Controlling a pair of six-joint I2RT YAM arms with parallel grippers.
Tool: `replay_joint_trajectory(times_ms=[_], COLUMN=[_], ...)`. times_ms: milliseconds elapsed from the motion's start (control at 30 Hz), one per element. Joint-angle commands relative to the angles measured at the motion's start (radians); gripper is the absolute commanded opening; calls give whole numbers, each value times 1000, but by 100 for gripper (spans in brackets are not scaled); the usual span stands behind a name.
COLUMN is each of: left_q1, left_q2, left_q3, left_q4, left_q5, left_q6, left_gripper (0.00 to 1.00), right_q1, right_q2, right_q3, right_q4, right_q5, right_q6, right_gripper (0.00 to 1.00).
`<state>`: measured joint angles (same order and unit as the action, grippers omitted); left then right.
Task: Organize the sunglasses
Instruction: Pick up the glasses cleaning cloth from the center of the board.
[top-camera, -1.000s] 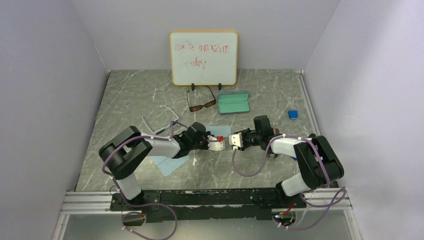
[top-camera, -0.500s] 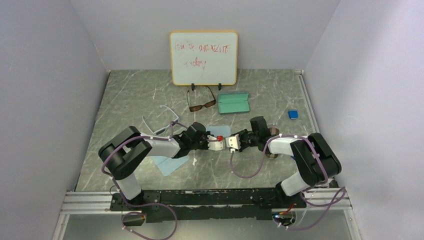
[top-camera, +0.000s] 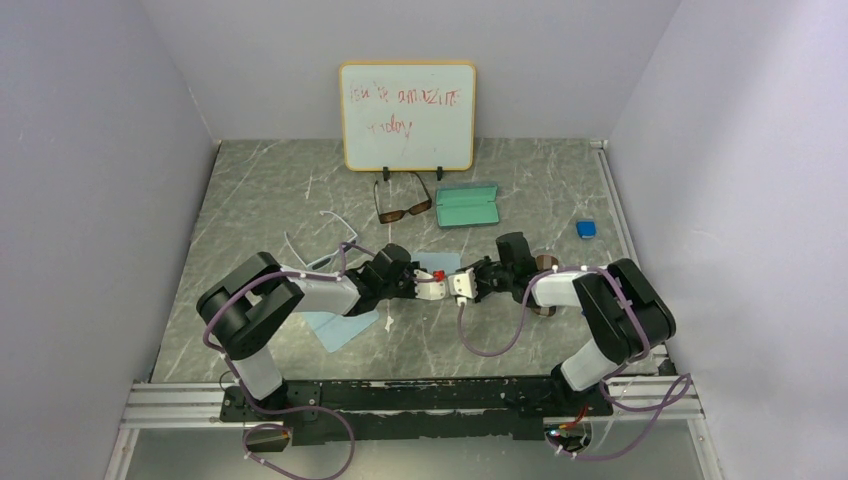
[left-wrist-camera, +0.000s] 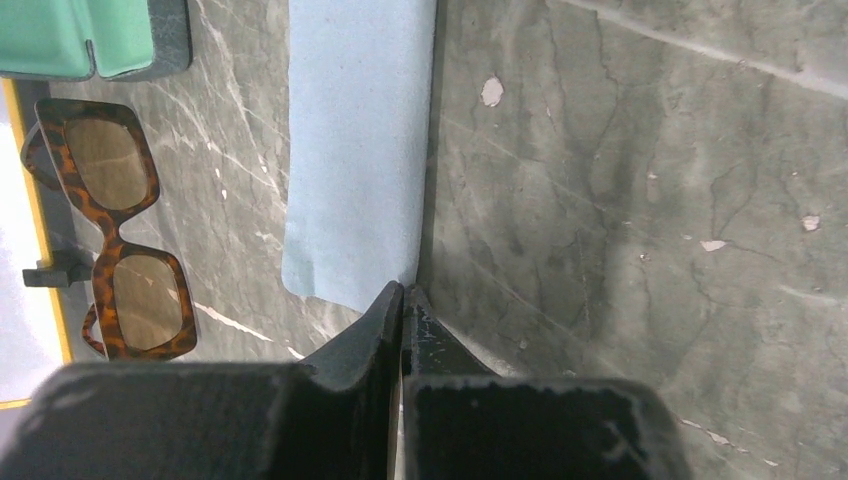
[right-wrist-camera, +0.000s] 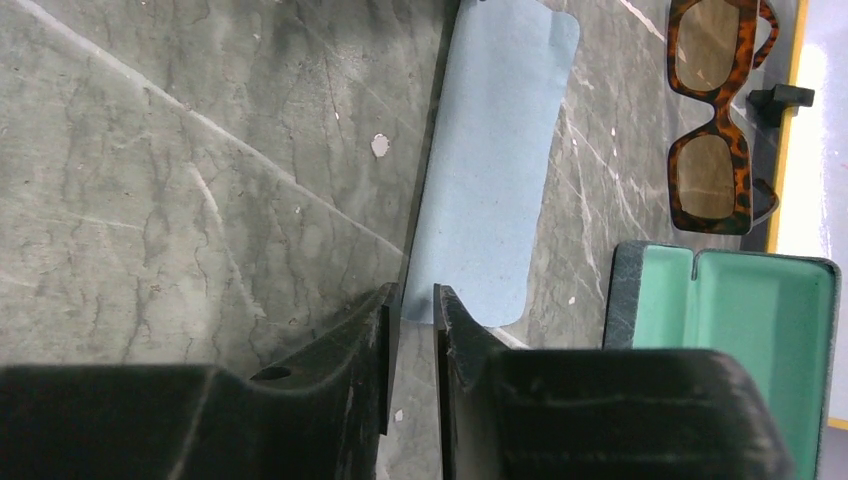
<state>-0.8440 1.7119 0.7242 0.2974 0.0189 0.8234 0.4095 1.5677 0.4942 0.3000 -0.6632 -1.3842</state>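
The brown sunglasses (top-camera: 403, 206) lie open in front of the whiteboard, also seen in the left wrist view (left-wrist-camera: 115, 230) and the right wrist view (right-wrist-camera: 715, 120). The white sunglasses (top-camera: 325, 248) rest beside my left forearm. Both grippers meet at mid-table over a light-blue cloth (top-camera: 443, 262). My left gripper (top-camera: 432, 284) (left-wrist-camera: 402, 292) is shut on a corner of that cloth (left-wrist-camera: 360, 150). My right gripper (top-camera: 464, 284) (right-wrist-camera: 412, 295) faces it, jaws a narrow gap apart, with the near edge of the cloth (right-wrist-camera: 490, 170) at its tips.
An open case with a teal lining (top-camera: 467, 206) (right-wrist-camera: 740, 330) lies right of the brown pair. A second light-blue cloth (top-camera: 335, 326) lies under my left arm. A whiteboard (top-camera: 407, 115) stands at the back, and a small blue object (top-camera: 586, 229) sits at the right.
My right gripper has slid left toward the left gripper and its jaws have narrowed. The left arm has held still.
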Motion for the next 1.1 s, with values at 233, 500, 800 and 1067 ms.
replay_joint_trajectory(times_ms=[233, 500, 800, 1067], left_q1=[-5, -6, -6, -5], left_q2=[-28, -38, -79, -89], left_q3=[2, 9, 7, 15], left_q4=[-29, -35, -35, -43], left_q5=[48, 59, 78, 74], left_q6=[-38, -45, -61, -61], left_gripper=[5, 5, 5, 5], right_q1=[12, 12, 7, -7], right_q2=[55, 58, -4, -41], right_q3=[37, 73, 112, 123], right_q4=[-85, -151, -139, -139], right_q5=[73, 62, 20, -12], right_q6=[-11, 3, 125, 175], right_gripper=[15, 0, 0, 0])
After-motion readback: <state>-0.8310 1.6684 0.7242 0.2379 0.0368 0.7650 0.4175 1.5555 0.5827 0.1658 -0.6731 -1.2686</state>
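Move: The folded cleaning cloth lies between the hands, at about their own height: its middle is some 6 cm to the right hand's left and 3 cm ahead, with the open fingers around its near right corner. From the left hand, already shut on the near left corner, it is about 6 cm right and 3 cm ahead. The brown sunglasses are roughly 14 cm ahead of the left hand; the green case is some 16 cm ahead of the right hand. Easing left and down by barely half a centimetre, the right hand closes its fingers fully, pinching the cloth's near right corner, then rises a good centimetre with a slight turn of the wrist. The left hand keeps its pinch on the near left corner, drifts about 1 cm left, then comes up and back by half a centimetre or more. ##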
